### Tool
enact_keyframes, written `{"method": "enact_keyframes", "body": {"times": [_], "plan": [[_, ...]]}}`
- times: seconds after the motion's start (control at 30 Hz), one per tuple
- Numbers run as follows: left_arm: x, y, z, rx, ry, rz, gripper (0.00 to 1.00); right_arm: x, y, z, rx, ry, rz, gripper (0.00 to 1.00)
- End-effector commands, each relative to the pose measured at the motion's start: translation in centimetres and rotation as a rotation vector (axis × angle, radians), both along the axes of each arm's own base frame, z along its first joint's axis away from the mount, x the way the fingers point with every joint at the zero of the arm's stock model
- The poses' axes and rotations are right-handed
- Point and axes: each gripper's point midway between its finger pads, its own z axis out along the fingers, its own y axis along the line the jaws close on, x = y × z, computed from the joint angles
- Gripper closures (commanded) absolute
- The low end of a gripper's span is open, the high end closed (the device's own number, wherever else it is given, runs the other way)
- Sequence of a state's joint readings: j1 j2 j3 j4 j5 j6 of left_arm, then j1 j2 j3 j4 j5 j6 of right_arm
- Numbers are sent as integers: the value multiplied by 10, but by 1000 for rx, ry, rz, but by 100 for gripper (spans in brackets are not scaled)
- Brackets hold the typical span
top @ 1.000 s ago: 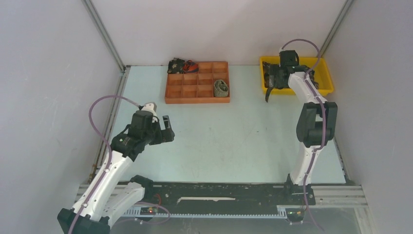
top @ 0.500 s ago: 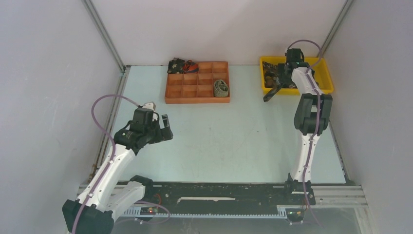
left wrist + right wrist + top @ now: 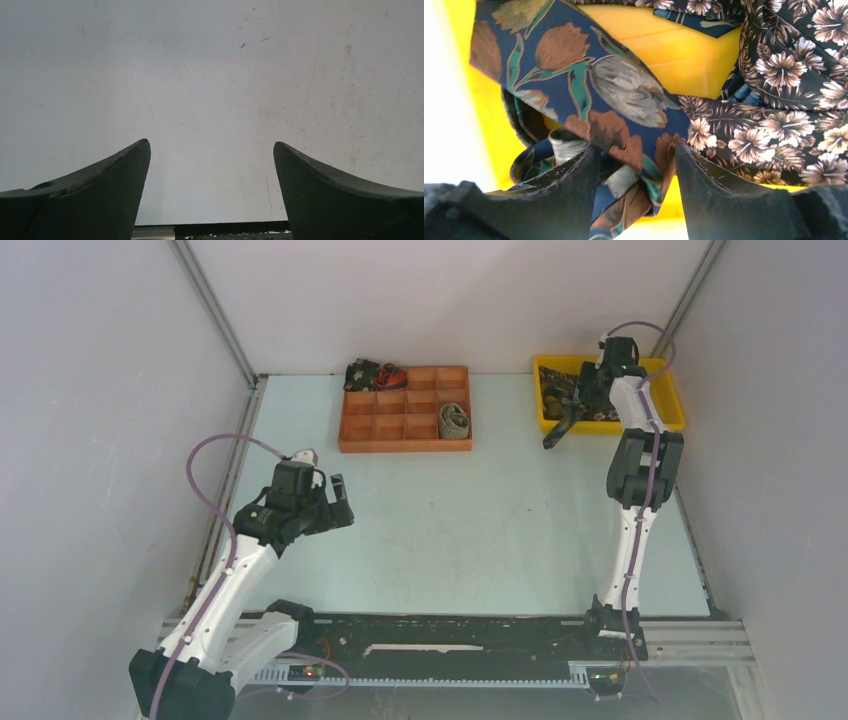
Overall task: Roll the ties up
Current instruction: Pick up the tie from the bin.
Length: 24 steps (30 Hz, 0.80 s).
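Several loose ties lie heaped in the yellow bin (image 3: 672, 400) at the back right. One dark tie end (image 3: 555, 432) hangs over the bin's front edge onto the table. My right gripper (image 3: 583, 392) is down in that heap. In the right wrist view its jaws (image 3: 635, 150) are open and straddle a bunched fold of a navy tie with brown and grey flowers (image 3: 614, 95). A dark tie with pale hibiscus flowers (image 3: 774, 135) lies beside it on the right. My left gripper (image 3: 342, 502) hovers open over bare table at the left, with nothing between its fingers (image 3: 120, 185).
An orange compartment tray (image 3: 405, 445) stands at the back centre. It holds an olive rolled tie (image 3: 454, 420) at its right side, and dark and red-blue coils (image 3: 375, 373) sit at its back left corner. Grey walls close in both sides.
My right gripper moved back and right over the bin, dropped into the ties, and its jaws narrowed around the navy tie's fold. The left arm barely shifted.
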<state>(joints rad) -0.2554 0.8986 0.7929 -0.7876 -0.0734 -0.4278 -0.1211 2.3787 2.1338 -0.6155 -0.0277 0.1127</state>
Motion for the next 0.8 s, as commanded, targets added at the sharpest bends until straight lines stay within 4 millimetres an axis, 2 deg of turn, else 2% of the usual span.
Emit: {"method": "enact_keyframes", "body": {"times": [0.0,0.03,0.13,0.2,0.27,0.43,0.53,0.77], "plan": [[6,2,9,-7,-38,20,0,19,-2,4,82,-50,-26,43],[6,3,9,-6,-36,22,0,19,-1,2,92,-48,-28,46],[6,4,9,-5,-35,28,0,22,4,1,136,-55,-17,68],[7,5,9,-5,-38,32,0,25,8,6,161,-70,-9,87],[7,6,10,-5,-39,34,0,27,12,16,177,-90,1,96],[6,7,13,-4,-57,38,0,27,23,69,196,-176,27,100],[6,9,17,-3,-75,45,0,24,32,110,219,-240,40,100],[5,18,25,19,-120,82,0,-3,71,202,286,-358,127,100]]}}
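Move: The right gripper, half open, straddles the blue floral tie: the fold to pinch lies about 3 cm below it, roughly 1 cm ahead and barely left. The black flowered tie lies some 10 cm to the gripper's right, about level with it in reach and 5 cm lower. The yellow bin's middle is about 4 cm ahead, 8 cm right and 4 cm below. From the left hand the blue tie is some 36 cm ahead, 65 cm right and 10 cm lower. Sink the right gripper about 2 cm onto the blue tie while shutting the fingers to pinch its fold, then lift the tie roughly 9 cm, gathering speed and drifting some 4 cm left. Roll the wrist about 15 degrees along the way, its left side rising. ##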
